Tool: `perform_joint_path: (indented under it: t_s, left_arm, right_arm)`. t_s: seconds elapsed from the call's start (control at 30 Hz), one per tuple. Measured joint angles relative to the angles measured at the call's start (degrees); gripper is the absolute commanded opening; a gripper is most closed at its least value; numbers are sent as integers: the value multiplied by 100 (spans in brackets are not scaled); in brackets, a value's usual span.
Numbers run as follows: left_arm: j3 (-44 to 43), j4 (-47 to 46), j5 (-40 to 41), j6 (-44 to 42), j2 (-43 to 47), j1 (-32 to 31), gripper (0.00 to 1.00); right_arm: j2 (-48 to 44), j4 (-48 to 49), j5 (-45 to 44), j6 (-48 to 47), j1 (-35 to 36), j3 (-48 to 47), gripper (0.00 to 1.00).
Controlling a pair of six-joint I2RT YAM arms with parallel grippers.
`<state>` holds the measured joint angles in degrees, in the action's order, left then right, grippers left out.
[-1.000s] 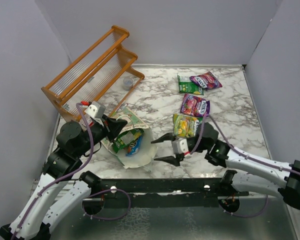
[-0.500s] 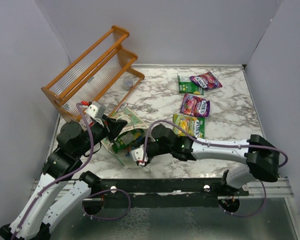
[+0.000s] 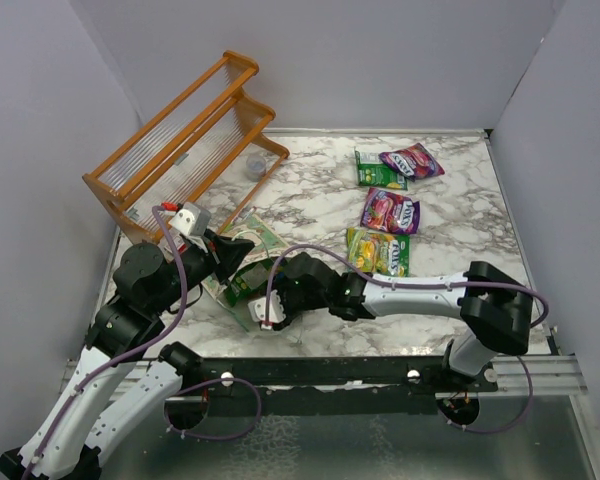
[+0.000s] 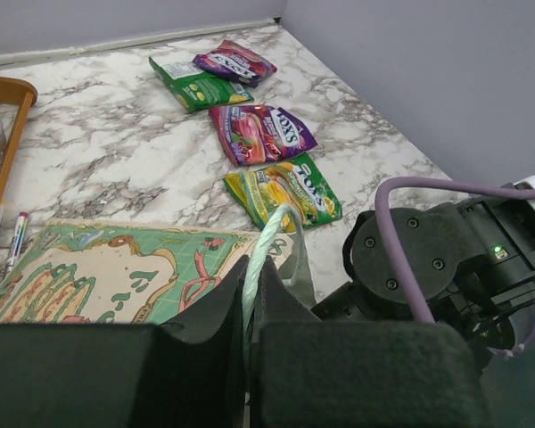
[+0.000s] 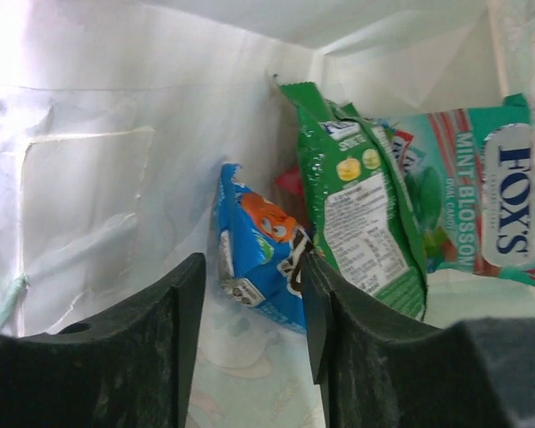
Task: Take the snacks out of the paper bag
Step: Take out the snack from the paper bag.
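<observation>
The paper bag (image 3: 248, 238) lies on its side, mouth toward the right arm. My left gripper (image 4: 252, 267) is shut on its pale string handle (image 4: 267, 236). My right gripper (image 5: 254, 303) is inside the bag, open, its jaws either side of a blue snack packet (image 5: 259, 259). The right finger touches the packet and a gap shows at the left finger. Beside it in the bag lie a green packet (image 5: 361, 214) and a teal mint packet (image 5: 481, 205). Several snacks lie out on the marble: green (image 3: 378, 172), purple-pink (image 3: 412, 160), purple (image 3: 390, 211), yellow-green (image 3: 377, 251).
An orange wooden rack (image 3: 185, 150) stands at the back left with a small clear cup (image 3: 254, 167) by its foot. A thin pen (image 4: 18, 234) lies left of the bag. Grey walls close in on the left, back and right.
My right arm swung left from beside the bag into its mouth, and its jaws narrowed around the blue packet. The left gripper kept its hold on the handle.
</observation>
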<state>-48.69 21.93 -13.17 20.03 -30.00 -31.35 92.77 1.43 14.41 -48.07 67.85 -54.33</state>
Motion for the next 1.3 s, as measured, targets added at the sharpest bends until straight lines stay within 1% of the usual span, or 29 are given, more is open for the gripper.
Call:
perform_joint_path:
  t_s: [0.1, 0.17, 0.3, 0.37, 0.5, 0.57, 0.8, 0.9, 1.13, 1.3]
  left_arm:
    - [0, 0, 15, 0, 0, 0, 0]
    - [0, 0, 22, 0, 0, 0, 0]
    - [0, 2, 61, -2, 2, 0, 0]
    - [0, 2, 74, -2, 2, 0, 0]
    - [0, 2, 79, -7, 2, 0, 0]
    - [0, 2, 83, -9, 2, 0, 0]
    - [0, 2, 118, -31, 2, 0, 0]
    - [0, 2, 122, -39, 2, 0, 0]
    - [0, 7, 208, -66, 2, 0, 0]
    - [0, 9, 229, -90, 0, 0, 0]
  right_arm:
    - [120, -17, -28, 20, 48, -4, 38]
    - [166, -15, -33, 28, 107, -4, 29]
    - [173, 26, -17, 76, 142, -4, 5]
    - [166, 63, -15, 118, 142, -4, 2]
    - [-2, 177, 4, 201, 142, 39, 1]
    - [-271, 247, -2, 273, 142, 133, 1]
    - [-1635, 852, -33, 675, 144, 678, 1]
    - [-2079, 1099, -46, 909, 146, 857, 1]
    - [-3171, 1322, 2, 1478, 146, 1075, 1]
    - [-3853, 1628, -479, 1963, 146, 1071, 1]
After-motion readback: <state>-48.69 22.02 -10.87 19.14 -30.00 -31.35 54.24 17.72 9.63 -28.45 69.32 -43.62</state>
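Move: The blue snack is almost between my right fingertips deep in the paper bag, about 2 cm to the left, 1 cm back and 2 cm lower. From that hand, the green snack leans roughly 4 cm forward and 5 cm left, and the mint snack lies some 10 cm forward and 6 cm left, both slightly below. From my left hand at the bag handle, the blue snack is roughly 3 cm right, 2 cm back and 26 cm down. I ease my half-open right hand about 1 cm down and back, shut the fingers on the blue snack, then pull it quickly up some 25 cm out of the bag, drifting about 7 cm right. As I rise I tilt the fingers up by around 45 degrees, from slanting down to about level. My left hand stays put, keeping its grip on the handle. ##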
